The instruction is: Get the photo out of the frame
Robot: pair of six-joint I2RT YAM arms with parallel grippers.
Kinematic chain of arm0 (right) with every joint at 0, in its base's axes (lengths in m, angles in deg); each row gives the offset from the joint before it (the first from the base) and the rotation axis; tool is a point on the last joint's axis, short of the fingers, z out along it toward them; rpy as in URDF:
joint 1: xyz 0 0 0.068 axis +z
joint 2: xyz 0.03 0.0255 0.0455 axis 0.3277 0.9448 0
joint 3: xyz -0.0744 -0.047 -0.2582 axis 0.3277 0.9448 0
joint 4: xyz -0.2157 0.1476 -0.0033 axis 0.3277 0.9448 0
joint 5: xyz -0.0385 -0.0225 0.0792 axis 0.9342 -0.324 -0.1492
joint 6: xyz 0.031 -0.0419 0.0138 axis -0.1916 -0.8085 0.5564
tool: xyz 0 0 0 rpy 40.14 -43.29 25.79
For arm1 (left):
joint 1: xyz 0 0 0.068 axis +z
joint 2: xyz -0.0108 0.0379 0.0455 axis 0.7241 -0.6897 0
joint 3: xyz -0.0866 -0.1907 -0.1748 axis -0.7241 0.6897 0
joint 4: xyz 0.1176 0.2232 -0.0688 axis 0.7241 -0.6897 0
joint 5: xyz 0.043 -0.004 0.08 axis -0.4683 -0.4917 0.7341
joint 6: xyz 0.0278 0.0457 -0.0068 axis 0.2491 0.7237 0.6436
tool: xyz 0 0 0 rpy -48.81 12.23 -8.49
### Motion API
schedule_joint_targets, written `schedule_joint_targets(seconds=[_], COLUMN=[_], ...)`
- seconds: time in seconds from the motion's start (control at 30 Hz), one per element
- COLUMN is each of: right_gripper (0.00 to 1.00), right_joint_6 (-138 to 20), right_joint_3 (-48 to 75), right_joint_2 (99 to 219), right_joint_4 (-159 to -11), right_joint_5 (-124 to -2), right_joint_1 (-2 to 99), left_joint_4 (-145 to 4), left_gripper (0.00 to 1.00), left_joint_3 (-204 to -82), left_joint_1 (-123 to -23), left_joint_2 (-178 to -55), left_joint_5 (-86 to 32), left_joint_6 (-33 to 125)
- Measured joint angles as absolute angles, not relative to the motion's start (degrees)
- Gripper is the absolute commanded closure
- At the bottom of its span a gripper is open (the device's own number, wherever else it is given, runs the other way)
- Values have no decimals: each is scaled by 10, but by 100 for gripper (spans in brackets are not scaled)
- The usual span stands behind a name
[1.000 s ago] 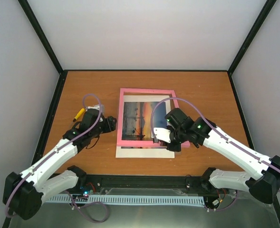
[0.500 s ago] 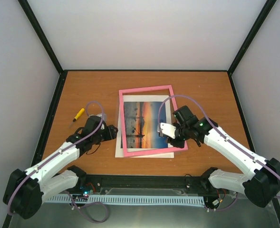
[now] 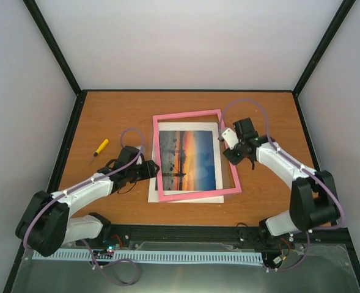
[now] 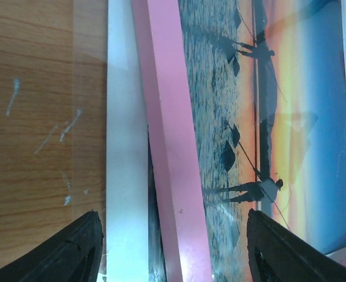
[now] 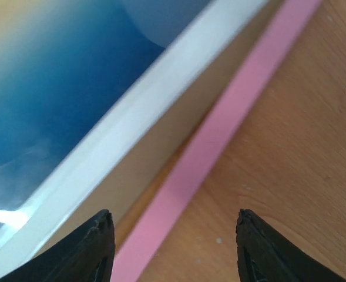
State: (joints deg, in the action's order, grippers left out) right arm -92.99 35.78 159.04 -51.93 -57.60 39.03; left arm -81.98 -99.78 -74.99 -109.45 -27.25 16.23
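Note:
The pink frame (image 3: 186,114) lies skewed on the table, around the sunset photo (image 3: 187,160), which rests on a white mat (image 3: 153,190). My left gripper (image 3: 156,170) is open at the frame's left rail. In the left wrist view it (image 4: 175,249) straddles the pink rail (image 4: 173,176) and the mat's edge (image 4: 126,147), with the photo (image 4: 266,117) just beyond. My right gripper (image 3: 227,146) is open by the frame's right rail. In the right wrist view it (image 5: 175,241) hovers over the pink rail (image 5: 219,141), holding nothing, beside the photo's blue part (image 5: 55,76).
A yellow screwdriver (image 3: 101,147) lies on the wooden table (image 3: 106,116) to the left of my left arm. Black posts and grey walls close in the table's back and sides.
My right gripper lowered the frame's raised near side onto the table, let go, opened and moved back along the right rail. My left gripper moved right to the left rail.

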Motion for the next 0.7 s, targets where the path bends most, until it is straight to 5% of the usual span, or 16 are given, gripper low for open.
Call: schedule_joint_targets(seconds=[0.7], right_gripper=[51], right_joint_6=[-794], right_joint_3=[262], right_joint_2=[1804], right_joint_4=[-535], right_joint_5=[-641], right_joint_1=[315], left_joint_4=[-744], left_gripper=[34], left_joint_3=[-998], left_joint_1=[-754], left_joint_2=[-1189], left_joint_5=[-308], left_joint_6=[154])
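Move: The frame's right rail lies about 5 cm ahead of the right hand, 1 cm to its right and 8 cm down; the photo's middle is 2 cm ahead and some 13 cm left. The left hand is poised over the frame's left rail, about 1 cm ahead, 2 cm right and 5 cm below; from it the photo's middle is 2 cm ahead and 11 cm right, the screwdriver 7 cm ahead and 18 cm left. Open right hand sinks about 7 cm, reaching 5 forward over the right rail, turning clockwise; open left sinks 3. ##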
